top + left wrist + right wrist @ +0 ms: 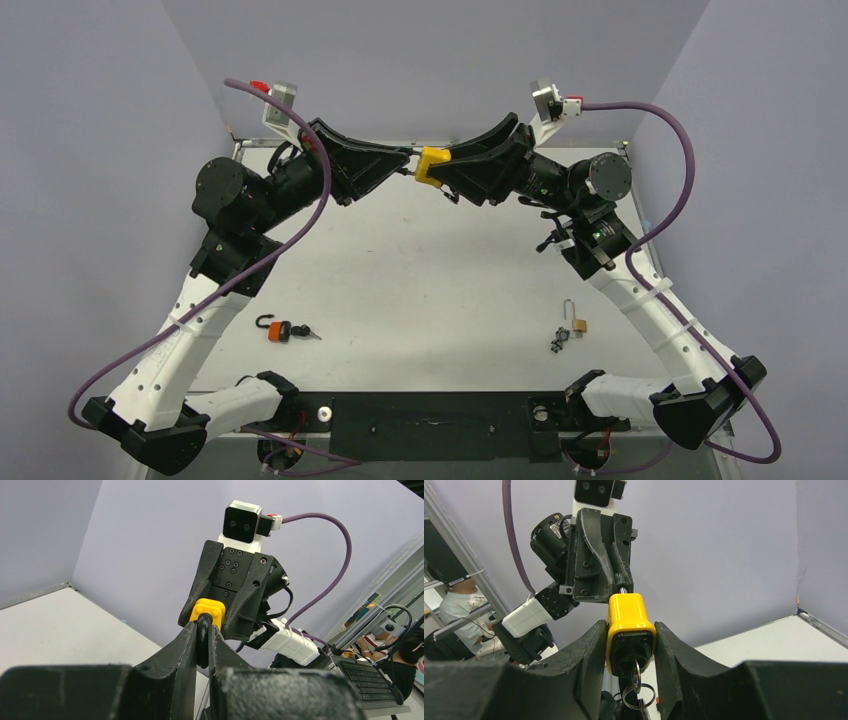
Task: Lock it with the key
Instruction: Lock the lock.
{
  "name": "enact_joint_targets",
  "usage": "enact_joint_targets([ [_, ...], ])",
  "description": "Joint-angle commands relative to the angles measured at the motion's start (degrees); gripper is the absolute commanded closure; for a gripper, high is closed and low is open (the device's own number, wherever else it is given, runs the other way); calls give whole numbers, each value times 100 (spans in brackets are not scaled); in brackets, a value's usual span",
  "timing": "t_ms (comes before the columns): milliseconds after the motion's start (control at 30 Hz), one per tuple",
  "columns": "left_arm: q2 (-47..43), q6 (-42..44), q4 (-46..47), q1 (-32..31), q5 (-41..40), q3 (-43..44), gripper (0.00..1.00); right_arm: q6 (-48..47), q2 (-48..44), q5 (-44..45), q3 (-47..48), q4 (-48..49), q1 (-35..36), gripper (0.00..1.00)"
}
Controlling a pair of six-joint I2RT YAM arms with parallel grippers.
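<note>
A yellow padlock [431, 164] hangs in the air between my two grippers, above the far part of the table. My right gripper [630, 645] is shut on its yellow body [628, 617]. A key with a ring [639, 687] sticks in the keyhole at its base. My left gripper [202, 630] is shut on the padlock's black shackle [203, 642], with the yellow body [207, 611] just beyond its fingertips. In the top view the left gripper [405, 160] and the right gripper [447, 170] meet at the padlock.
An orange padlock with a black shackle and key [280, 330] lies on the table [420, 280] at the near left. A small brass padlock with keys [572, 325] lies at the near right. Purple cables loop off both arms.
</note>
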Motion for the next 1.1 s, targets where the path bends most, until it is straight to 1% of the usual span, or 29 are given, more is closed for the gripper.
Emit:
enact_joint_targets([
  [0, -57, 1, 403, 36, -162, 120, 100, -68, -204, -30, 62, 148, 111, 85],
  [33, -43, 75, 303, 35, -99, 142, 100, -64, -205, -15, 59, 128, 107, 92],
  [100, -15, 247, 15, 52, 46, 211, 100, -68, -223, -4, 72, 47, 104, 100],
  [133, -12, 316, -98, 68, 100, 229, 98, -88, -258, 2, 78, -37, 105, 100],
  [200, -44, 524, -413, 113, 268, 266, 86, -138, -321, 13, 81, -205, 101, 100],
  [233, -73, 652, -589, 130, 410, 265, 83, -165, -347, 26, 72, -269, 93, 100],
  [267, -89, 725, -725, 165, 475, 269, 77, -209, -399, 34, 65, -367, 93, 100],
  [400, -210, 1179, -1219, 207, 939, 294, 66, -167, -562, 16, -92, -464, 99, 100],
  [467, -247, 1299, -1378, 215, 1141, 309, 64, -152, -650, -14, -185, -508, 111, 100],
  [633, -272, 1509, -1666, 257, 1483, 398, 63, -302, -835, -68, -309, -818, 147, 100],
  [700, -268, 1513, -1640, 265, 1640, 385, 63, -426, -891, -48, -319, -1111, 168, 100],
  [867, -218, 1412, -1465, 270, 1983, 296, 63, -628, -946, -38, -325, -1483, 249, 100],
  [1067, -144, 1434, -1533, 270, 2082, 274, 67, -704, -969, 23, -334, -1611, 295, 100],
])
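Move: The yellow lock's black shackle is already pinched at the left hand point. The lock body sits about 3 cm to its right and level with it fore and aft, at much the same height. The right hand already grips that body, whose middle is about 1 cm left of its point; from this hand the shackle lies some 4 cm left and 1 cm ahead, and the key and ring hang about 3 cm back, 1 cm right and 3 cm below. The shackle comes free of the left fingers as they open while that hand sinks about 5 cm, then draws back some 4 cm beside the lock, its fingertips tipping down about 15 degrees and swinging clockwise. The right hand keeps its firm grip on the lock body and carries it back and down by about 4 cm each, tipping its fingers slightly downward. ##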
